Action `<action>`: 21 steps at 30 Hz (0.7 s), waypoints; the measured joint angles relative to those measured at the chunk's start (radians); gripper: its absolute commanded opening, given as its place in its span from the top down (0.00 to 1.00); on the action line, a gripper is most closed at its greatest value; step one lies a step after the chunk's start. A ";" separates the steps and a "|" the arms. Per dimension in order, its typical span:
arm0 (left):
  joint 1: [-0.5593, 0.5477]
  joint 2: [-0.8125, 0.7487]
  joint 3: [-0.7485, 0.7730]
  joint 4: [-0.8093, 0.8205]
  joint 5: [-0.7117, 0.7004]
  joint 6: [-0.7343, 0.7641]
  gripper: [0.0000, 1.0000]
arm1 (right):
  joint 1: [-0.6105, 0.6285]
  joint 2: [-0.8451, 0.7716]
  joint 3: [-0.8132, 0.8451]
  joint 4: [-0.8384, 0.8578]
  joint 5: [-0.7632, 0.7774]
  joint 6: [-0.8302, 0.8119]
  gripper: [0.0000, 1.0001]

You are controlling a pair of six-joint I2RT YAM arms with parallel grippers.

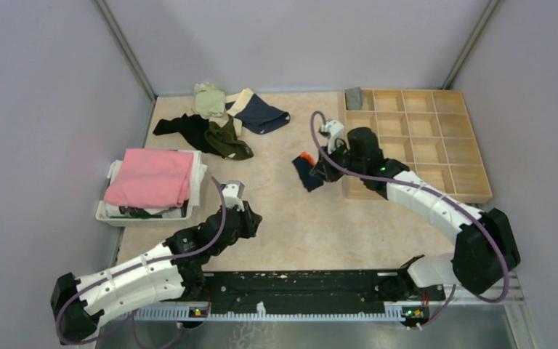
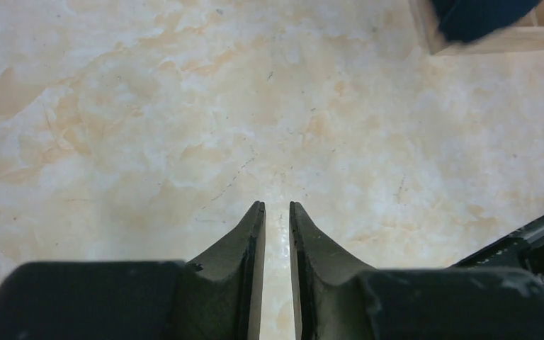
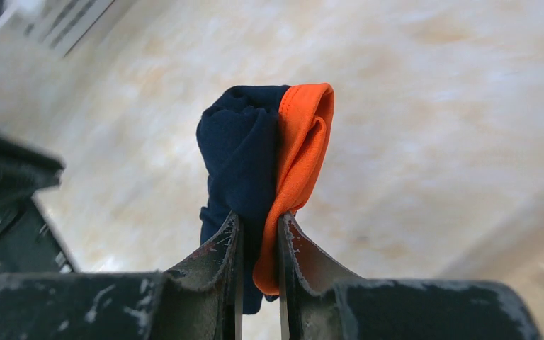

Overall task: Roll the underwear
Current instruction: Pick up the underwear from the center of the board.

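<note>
My right gripper (image 3: pixel 258 216) is shut on a rolled navy underwear with an orange band (image 3: pixel 251 152). In the top view this roll (image 1: pixel 305 171) hangs from the right gripper (image 1: pixel 321 169) just left of the wooden compartment tray (image 1: pixel 472 190). More underwear lies in a loose pile at the back: an olive piece (image 1: pixel 229 142), a navy one with a beige waistband (image 1: pixel 263 114), a pale green one (image 1: pixel 209 99). A grey roll (image 1: pixel 354 97) sits in the tray's far left compartment. My left gripper (image 1: pixel 253 218) hovers over bare table, its jaws (image 2: pixel 277 207) slightly apart with nothing between them.
A white basket (image 1: pixel 107 212) with a folded pink cloth (image 1: pixel 151 177) stands at the left. A black garment (image 1: pixel 178 126) lies beside the pile. Grey walls close in the table on three sides. The tray's corner (image 2: pixel 467 44) shows in the left wrist view.
</note>
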 measured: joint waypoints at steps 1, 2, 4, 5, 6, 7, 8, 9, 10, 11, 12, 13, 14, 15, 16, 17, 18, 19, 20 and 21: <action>0.000 0.024 0.000 0.002 -0.002 0.000 0.74 | -0.037 -0.026 0.014 -0.002 0.032 -0.004 1.00; 0.003 0.054 0.000 0.004 -0.002 0.001 0.73 | -0.068 -0.042 0.028 -0.002 0.061 -0.008 1.00; 0.014 0.113 0.001 0.008 0.000 0.003 0.71 | -0.118 -0.063 0.054 0.003 0.114 -0.035 1.00; 0.029 0.154 0.003 0.010 0.008 0.008 0.70 | -0.139 -0.070 0.063 0.013 0.144 -0.062 1.00; 0.051 0.196 0.008 0.012 0.018 0.015 0.69 | -0.153 -0.075 0.067 0.027 0.171 -0.093 1.00; 0.086 0.247 0.016 0.014 0.038 0.020 0.67 | -0.163 -0.077 0.067 0.044 0.190 -0.128 1.00; 0.113 0.282 0.022 0.016 0.051 0.024 0.64 | -0.172 -0.077 0.067 0.055 0.203 -0.156 1.00; 0.151 0.329 0.035 0.017 0.069 0.030 0.62 | -0.182 -0.077 0.067 0.069 0.212 -0.189 1.00; 0.181 0.366 0.047 0.020 0.084 0.037 0.60 | -0.199 -0.074 0.067 0.089 0.215 -0.227 1.00; 0.210 0.400 0.058 0.024 0.100 0.045 0.58 | -0.217 -0.069 0.068 0.108 0.218 -0.251 1.00; 0.231 0.424 0.065 0.031 0.109 0.050 0.56 | -0.239 -0.063 0.071 0.119 0.219 -0.269 1.00; 0.244 0.436 0.069 0.036 0.119 0.057 0.54 | -0.272 -0.047 0.084 0.127 0.218 -0.281 1.00; 0.252 0.443 0.071 0.043 0.129 0.066 0.54 | -0.304 -0.025 0.103 0.135 0.218 -0.285 1.00; 0.258 0.445 0.071 0.051 0.137 0.074 0.53 | -0.342 0.006 0.130 0.147 0.217 -0.283 1.00; 0.265 0.447 0.071 0.056 0.145 0.080 0.53 | -0.375 0.038 0.156 0.158 0.217 -0.275 1.00; 0.270 0.447 0.071 0.061 0.151 0.085 0.53 | -0.404 0.068 0.180 0.165 0.217 -0.264 1.00; 0.275 0.447 0.071 0.068 0.156 0.091 0.53 | -0.430 0.097 0.201 0.172 0.216 -0.247 1.00; 0.280 0.447 0.071 0.075 0.159 0.095 0.52 | -0.452 0.127 0.221 0.182 0.212 -0.225 1.00; 0.284 0.449 0.071 0.081 0.163 0.099 0.52 | -0.471 0.156 0.238 0.190 0.209 -0.204 1.00; 0.289 0.452 0.071 0.090 0.168 0.101 0.51 | -0.482 0.182 0.251 0.196 0.206 -0.185 1.00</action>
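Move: Beyond the right hand, which already holds the rolled navy-and-orange underwear over bare table, the likely goal is the left-column compartment second from the back: about 25 cm ahead, 16 cm to its right and 12 cm lower. The grey roll sits some 10 cm farther out than that compartment. The navy-and-cream underwear lies roughly 30 cm ahead and 25 cm left of the right hand. From the left hand, the compartment is about 38 cm ahead and 40 cm right. Carrying the still-pinched roll, the right hand sweeps forward and right, about 20 cm each way, towards the back left of the divided box, rising some 8 cm before starting to sink, with the wrist swinging about 35 degrees clockwise. The empty left hand sinks about 7 cm over bare table, then eases 5 cm forward as its fingers open halfway. ##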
